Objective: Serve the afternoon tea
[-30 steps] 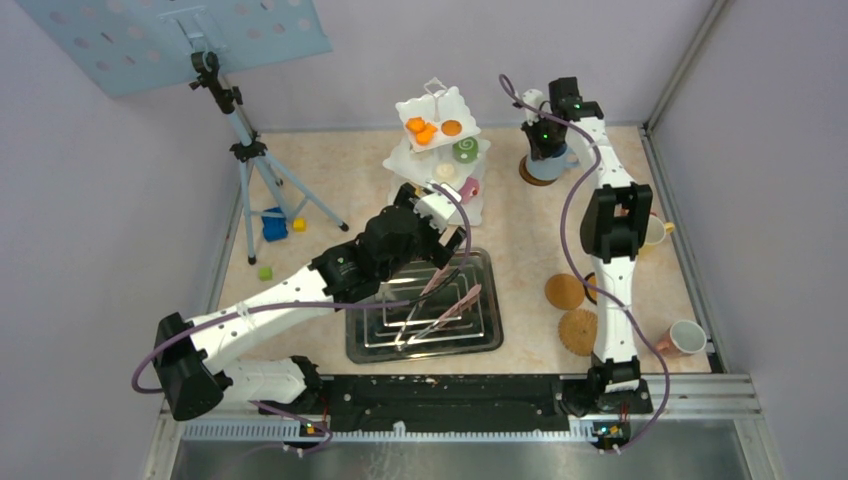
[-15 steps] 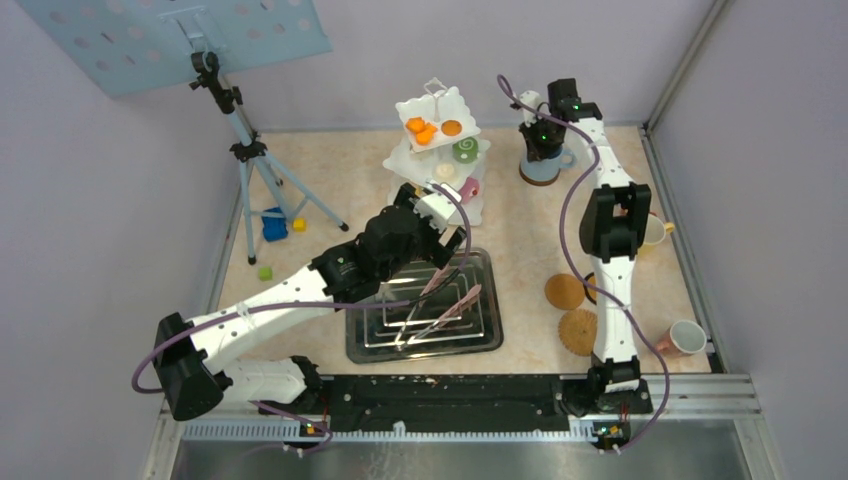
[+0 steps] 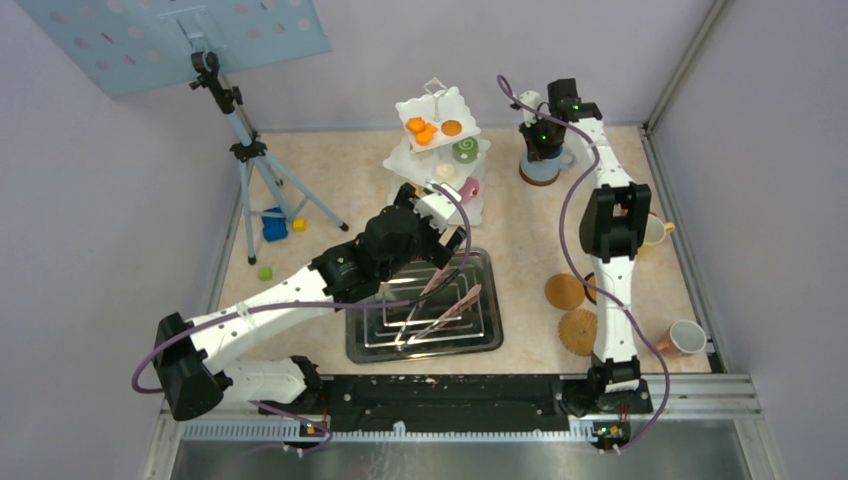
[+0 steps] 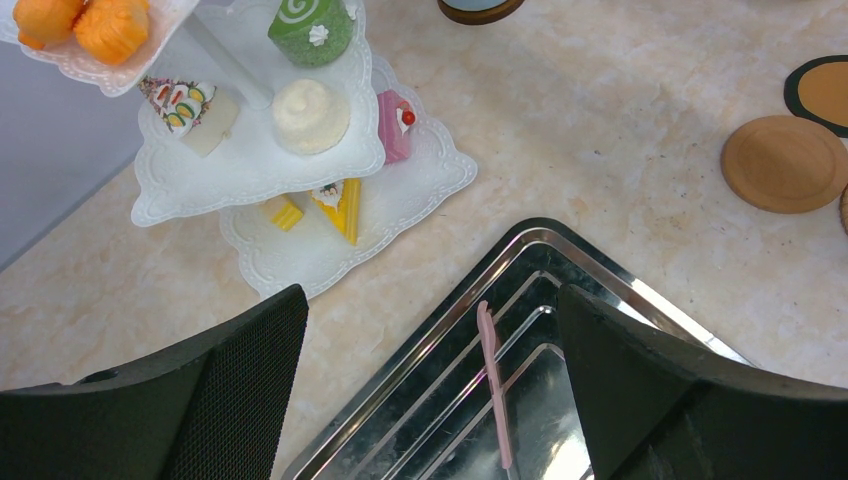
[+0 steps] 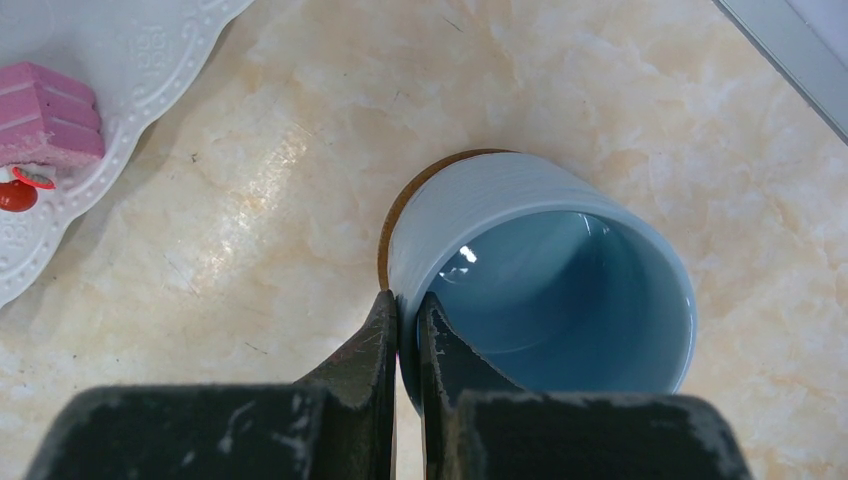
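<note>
The white three-tier stand [image 3: 440,150] holds orange, green swirl [image 4: 310,25], cream [image 4: 310,115], pink [image 4: 395,112] and yellow [image 4: 343,205] pastries. At the back right, the blue mug [image 5: 540,290] sits over a round brown coaster [image 5: 400,205]. My right gripper [image 5: 408,300] is shut on the mug's near rim, one finger inside and one outside. My left gripper [image 4: 430,300] hangs open and empty above the tray's far corner, just in front of the stand. Two more brown coasters [image 3: 565,291] lie by the right arm.
The steel tray [image 3: 425,310] at centre front carries pink tongs [image 4: 493,380]. A yellow mug [image 3: 655,232] sits half hidden behind the right arm. Another mug [image 3: 685,338] lies near the front right corner. A tripod [image 3: 250,160] and small blocks stand at the left.
The right gripper and the blue mug have shifted slightly, settling over the coaster. The left arm has not moved.
</note>
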Controlling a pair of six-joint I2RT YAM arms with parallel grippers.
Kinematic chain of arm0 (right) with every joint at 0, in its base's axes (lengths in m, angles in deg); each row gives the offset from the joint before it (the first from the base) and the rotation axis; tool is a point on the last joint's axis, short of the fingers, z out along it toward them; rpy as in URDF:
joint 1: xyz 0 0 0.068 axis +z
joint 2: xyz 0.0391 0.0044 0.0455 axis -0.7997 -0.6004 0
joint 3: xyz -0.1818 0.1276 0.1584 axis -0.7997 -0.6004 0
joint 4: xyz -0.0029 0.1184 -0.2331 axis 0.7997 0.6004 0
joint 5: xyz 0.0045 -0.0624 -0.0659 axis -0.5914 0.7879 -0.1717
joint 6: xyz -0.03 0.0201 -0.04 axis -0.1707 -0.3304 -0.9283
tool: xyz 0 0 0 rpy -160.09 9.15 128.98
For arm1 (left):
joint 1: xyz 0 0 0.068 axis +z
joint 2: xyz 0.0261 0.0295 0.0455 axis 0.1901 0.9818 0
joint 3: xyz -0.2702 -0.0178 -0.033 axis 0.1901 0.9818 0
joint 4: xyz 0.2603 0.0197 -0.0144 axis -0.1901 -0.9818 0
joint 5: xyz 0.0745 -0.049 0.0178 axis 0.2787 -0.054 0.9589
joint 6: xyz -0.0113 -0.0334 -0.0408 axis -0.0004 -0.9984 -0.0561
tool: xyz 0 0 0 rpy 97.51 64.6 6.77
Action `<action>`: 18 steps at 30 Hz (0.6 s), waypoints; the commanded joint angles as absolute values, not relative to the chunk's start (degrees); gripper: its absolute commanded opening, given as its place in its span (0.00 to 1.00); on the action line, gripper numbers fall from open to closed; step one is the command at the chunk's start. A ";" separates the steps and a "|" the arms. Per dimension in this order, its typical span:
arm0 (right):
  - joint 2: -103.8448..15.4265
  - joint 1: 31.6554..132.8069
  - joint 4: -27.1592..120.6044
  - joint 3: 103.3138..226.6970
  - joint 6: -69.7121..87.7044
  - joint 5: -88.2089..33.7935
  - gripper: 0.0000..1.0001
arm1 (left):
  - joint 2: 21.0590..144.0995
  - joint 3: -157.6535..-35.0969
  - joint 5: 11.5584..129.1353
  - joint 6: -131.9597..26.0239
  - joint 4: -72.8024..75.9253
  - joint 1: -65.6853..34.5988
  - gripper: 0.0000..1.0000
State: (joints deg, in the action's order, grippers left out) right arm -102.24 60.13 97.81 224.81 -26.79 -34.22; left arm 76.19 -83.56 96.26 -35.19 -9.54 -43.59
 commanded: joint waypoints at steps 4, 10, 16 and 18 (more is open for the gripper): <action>-100.73 59.61 93.58 226.14 -28.09 -33.09 0.16 | 76.37 -83.53 96.49 -34.87 -6.99 -43.79 0.99; -98.79 60.23 92.87 228.19 -25.71 -32.79 0.47 | 76.51 -83.70 96.28 -34.91 -6.96 -43.79 0.99; -89.52 64.91 94.33 230.23 -19.64 -17.13 0.70 | 76.11 -83.49 95.92 -35.06 -6.80 -43.80 0.99; -84.89 66.04 95.07 228.43 -13.49 -11.11 0.73 | 75.80 -83.40 95.79 -35.08 -6.71 -43.88 0.99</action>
State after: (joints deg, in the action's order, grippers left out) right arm -99.07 62.49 95.86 226.08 -22.79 -23.75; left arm 76.25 -83.56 96.13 -35.21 -9.54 -43.59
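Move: The right hand has the blue cup's rim pinched: the cup's middle is roughly 2 cm ahead, 3 cm right and 5 cm below the fingertips, with its brown coaster under it, 10 cm below the fingertips. From the same hand, the pink cake on the stand's lowest plate lies about 14 cm left and 3 cm back, and the cake stand's middle about 21 cm left and 4 cm back. For the left hand the cup is some 27 cm ahead, 24 cm right and 20 cm below. The right fingers let go of the blue cup's rim, spreading from almost shut to about two-thirds open. The hand first eases roughly 1 cm forward, then rises about 4 cm away from the cup, ever faster, as the wrist turns slightly clockwise and its fingertips tip a few degrees upward. ##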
